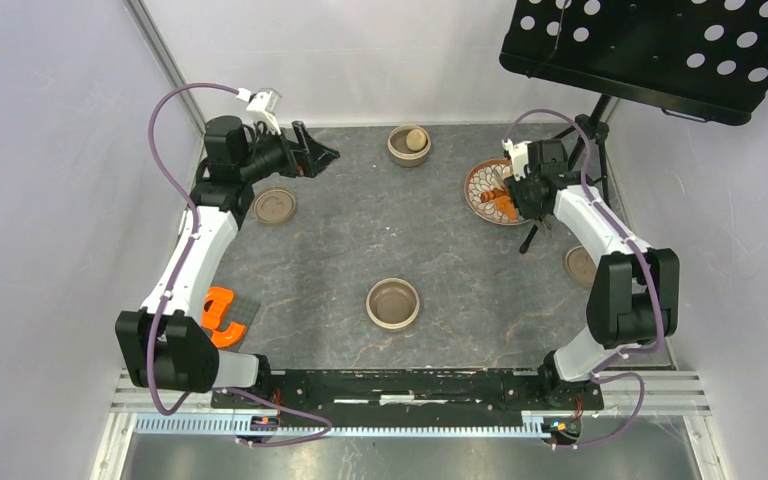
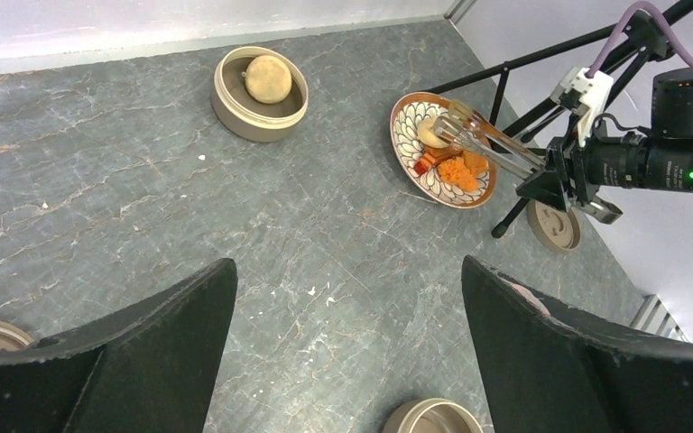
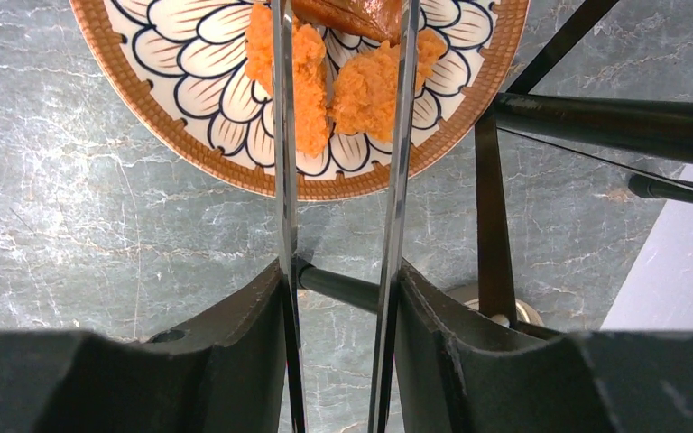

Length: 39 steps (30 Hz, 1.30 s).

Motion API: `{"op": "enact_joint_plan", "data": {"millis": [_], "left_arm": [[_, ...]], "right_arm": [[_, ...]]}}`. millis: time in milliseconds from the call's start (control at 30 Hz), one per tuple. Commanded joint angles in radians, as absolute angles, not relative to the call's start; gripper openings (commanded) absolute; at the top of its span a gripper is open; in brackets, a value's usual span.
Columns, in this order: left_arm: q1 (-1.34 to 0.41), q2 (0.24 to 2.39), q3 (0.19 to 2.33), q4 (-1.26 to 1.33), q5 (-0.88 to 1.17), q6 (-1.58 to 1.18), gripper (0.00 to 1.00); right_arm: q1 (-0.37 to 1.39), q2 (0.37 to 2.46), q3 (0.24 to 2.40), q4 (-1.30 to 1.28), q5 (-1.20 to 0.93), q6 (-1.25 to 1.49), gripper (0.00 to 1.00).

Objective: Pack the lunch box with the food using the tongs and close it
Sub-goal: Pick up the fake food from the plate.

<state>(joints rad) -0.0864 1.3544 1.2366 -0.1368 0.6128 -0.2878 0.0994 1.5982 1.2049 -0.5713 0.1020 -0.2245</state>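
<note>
My right gripper (image 3: 341, 271) is shut on the tongs (image 3: 281, 135), whose two slim arms stand parted and reach out over the patterned plate (image 3: 189, 135). Orange crumbed food (image 3: 365, 90) lies on the plate between the arms. From the left wrist view the tongs (image 2: 487, 144) end by a pale piece (image 2: 430, 135) beside orange chunks (image 2: 456, 171). One round tan lunch box bowl (image 1: 393, 303) sits empty mid-table. Another (image 2: 235, 113) at the back holds a bun (image 2: 268, 78). My left gripper (image 2: 347, 266) hangs open over the back left, holding nothing.
Two tan lids lie flat, one at left (image 1: 274, 206) and one at right (image 1: 580, 265). A black music stand (image 1: 650, 40) overhangs the back right, its tripod legs (image 3: 595, 122) beside the plate. An orange object (image 1: 218, 312) sits by the left arm. White walls close three sides.
</note>
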Motion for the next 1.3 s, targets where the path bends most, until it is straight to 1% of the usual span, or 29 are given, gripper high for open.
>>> {"op": "enact_joint_plan", "data": {"millis": [0,200,333,567,767,1067,1267], "left_arm": [[-0.083,1.315,1.236,-0.093,0.637,-0.289,1.00],[-0.082,1.322,1.239,-0.095,0.635,-0.287,1.00],[-0.081,1.326,1.245,-0.095,0.634,-0.288,1.00],[-0.081,1.338,1.258,-0.098,0.632,-0.288,1.00],[-0.083,1.349,1.269,-0.100,0.636,-0.291,1.00],[-0.081,1.354,1.275,-0.104,0.643,-0.289,1.00],[-0.081,1.356,1.276,-0.103,0.646,-0.291,1.00]], "right_arm": [[0.078,1.622,1.267,-0.589,0.104,-0.187,0.47],[0.070,1.647,1.271,-0.602,0.094,-0.183,0.45],[0.062,1.652,1.270,-0.611,0.082,-0.177,0.39],[0.057,1.644,1.273,-0.620,0.079,-0.174,0.20],[0.056,1.619,1.273,-0.620,0.065,-0.173,0.00],[0.058,1.547,1.268,-0.550,-0.034,-0.211,0.00],[0.063,1.549,1.319,-0.510,-0.136,-0.260,0.00]]}}
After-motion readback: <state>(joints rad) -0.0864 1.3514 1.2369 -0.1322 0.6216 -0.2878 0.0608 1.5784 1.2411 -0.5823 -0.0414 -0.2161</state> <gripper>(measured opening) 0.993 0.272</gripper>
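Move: My right hand already holds the half-open tongs, their tips around the last fake bun, which lies about 11 cm ahead of that hand, 2 cm left and some 8 cm below. On the same plate the sausage is about 6 cm ahead and 3 cm left, the orange mash about 3 cm ahead and 1 cm left. The bun lies some 42 cm right of my left hand, 10 cm farther out and 28 cm down. I sink my right hand about 1.5 cm so the tong tips settle around the bun, then squeeze my fingers roughly from half open to a quarter, which closes the tongs on it. After a short hold I lift a good 3 cm, drifting slightly left and forward, and keep the squeeze. ##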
